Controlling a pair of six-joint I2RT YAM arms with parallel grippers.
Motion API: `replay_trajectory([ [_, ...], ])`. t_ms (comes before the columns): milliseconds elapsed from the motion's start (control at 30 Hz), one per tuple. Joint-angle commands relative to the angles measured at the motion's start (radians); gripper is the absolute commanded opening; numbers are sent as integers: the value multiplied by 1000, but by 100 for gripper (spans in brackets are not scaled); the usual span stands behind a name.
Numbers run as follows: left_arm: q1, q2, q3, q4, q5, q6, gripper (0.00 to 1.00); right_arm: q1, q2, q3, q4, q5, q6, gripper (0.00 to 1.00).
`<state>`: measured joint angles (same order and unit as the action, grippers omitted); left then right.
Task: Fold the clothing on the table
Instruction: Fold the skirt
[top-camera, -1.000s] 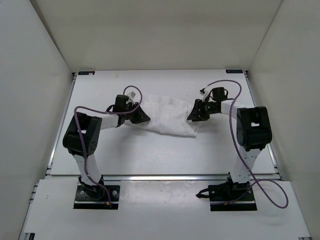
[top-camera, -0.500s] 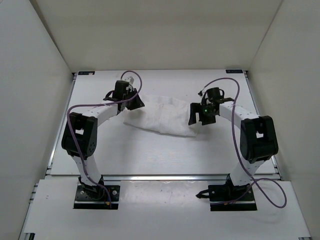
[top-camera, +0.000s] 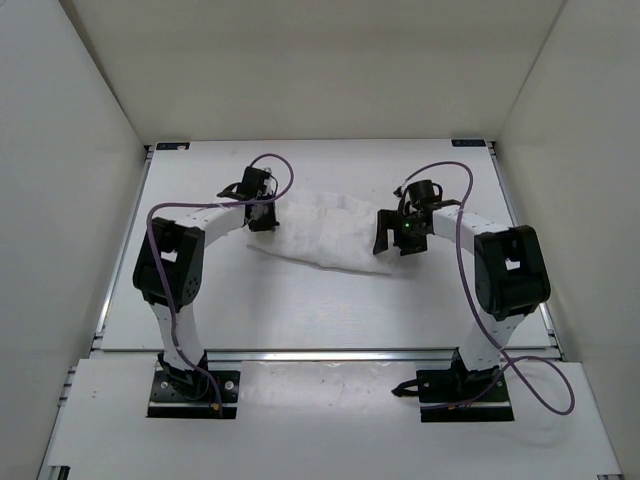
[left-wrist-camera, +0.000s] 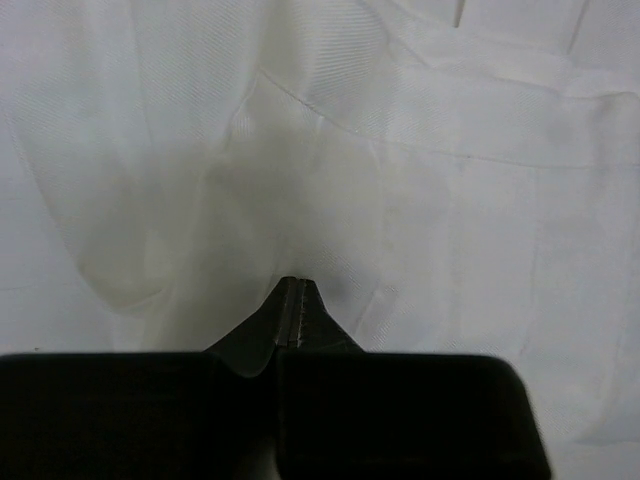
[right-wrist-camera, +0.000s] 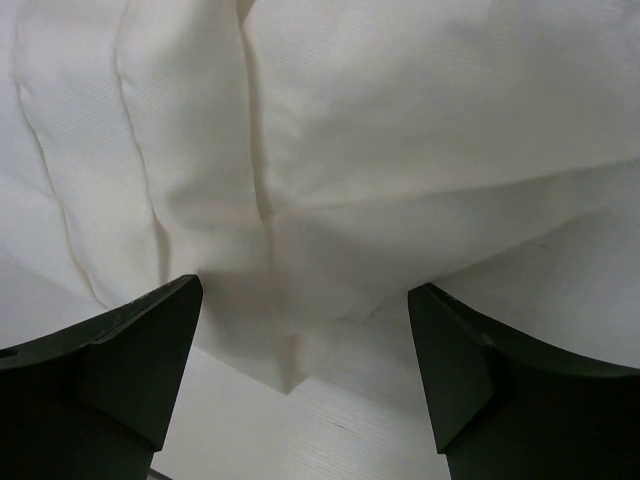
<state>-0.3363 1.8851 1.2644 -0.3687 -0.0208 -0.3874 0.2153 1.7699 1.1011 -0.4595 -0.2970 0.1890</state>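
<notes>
The clothing (top-camera: 327, 231), a white pleated skirt, lies crumpled across the middle of the table (top-camera: 300, 300). My left gripper (top-camera: 262, 214) is at the skirt's far left edge. In the left wrist view its jaws (left-wrist-camera: 292, 286) are shut tip to tip, right down on the fabric (left-wrist-camera: 420, 180), and no cloth shows between them. My right gripper (top-camera: 391, 235) hangs at the skirt's right end. It stands open (right-wrist-camera: 305, 290), with a pointed corner of the cloth (right-wrist-camera: 290, 370) lying on the table between its fingers, untouched.
White walls enclose the table on three sides. Metal rails (top-camera: 300, 353) run along its edges. Purple cables (top-camera: 468, 190) loop above both arms. Bare table (right-wrist-camera: 330, 430) shows under the right gripper.
Both grippers moved a little, the left one to the left and back, the right one toward the near side. The right jaws opened wide. The left jaws closed completely. The skirt's left edge lies about where it was.
</notes>
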Motion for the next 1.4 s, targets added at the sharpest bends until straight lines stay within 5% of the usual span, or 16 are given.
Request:
replay_trajectory([
  [0,-7,15,36,-47,-34,16,0,-4,28,25,65,-37,29,82],
  [167,-21,49,59,-82,-41,12,0,18,92,60,70,-27,18,75],
  [267,-55,68,76,-105,-59,12,0,32,143,92,52,-34,21,54],
  [467,-99,72,66,-125,-68,-11,0,62,230,131,12,39,20,34],
  [567,-128,62,29,-127,-56,-33,0,49,218,122,19,56,21,8],
  [633,-130,51,4,-113,-39,-50,0,21,177,125,27,67,18,2],
  [967,-211,114,35,-59,97,-99,0,-111,33,345,-80,-29,-52,0],
  [1367,-175,166,13,59,228,-215,0,177,144,647,-159,-112,-40,1],
])
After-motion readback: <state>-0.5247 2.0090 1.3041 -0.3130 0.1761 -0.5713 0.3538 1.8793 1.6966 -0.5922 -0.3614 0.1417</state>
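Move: The right hand stands open by the skirt's right end; the edge to be gripped is about 4 cm ahead, 3 cm left and 3 cm below, with the skirt's near-right corner some 4 cm back and 2 cm left. The left hand's shut fingers hover roughly 3 cm straight above the skirt's left part; its near-left corner is about 5 cm back and 4 cm left of that hand. Right hand pinches the skirt's right end, lifting it about 15 cm, forward-left; shut left fingers sink, then sweep right. ##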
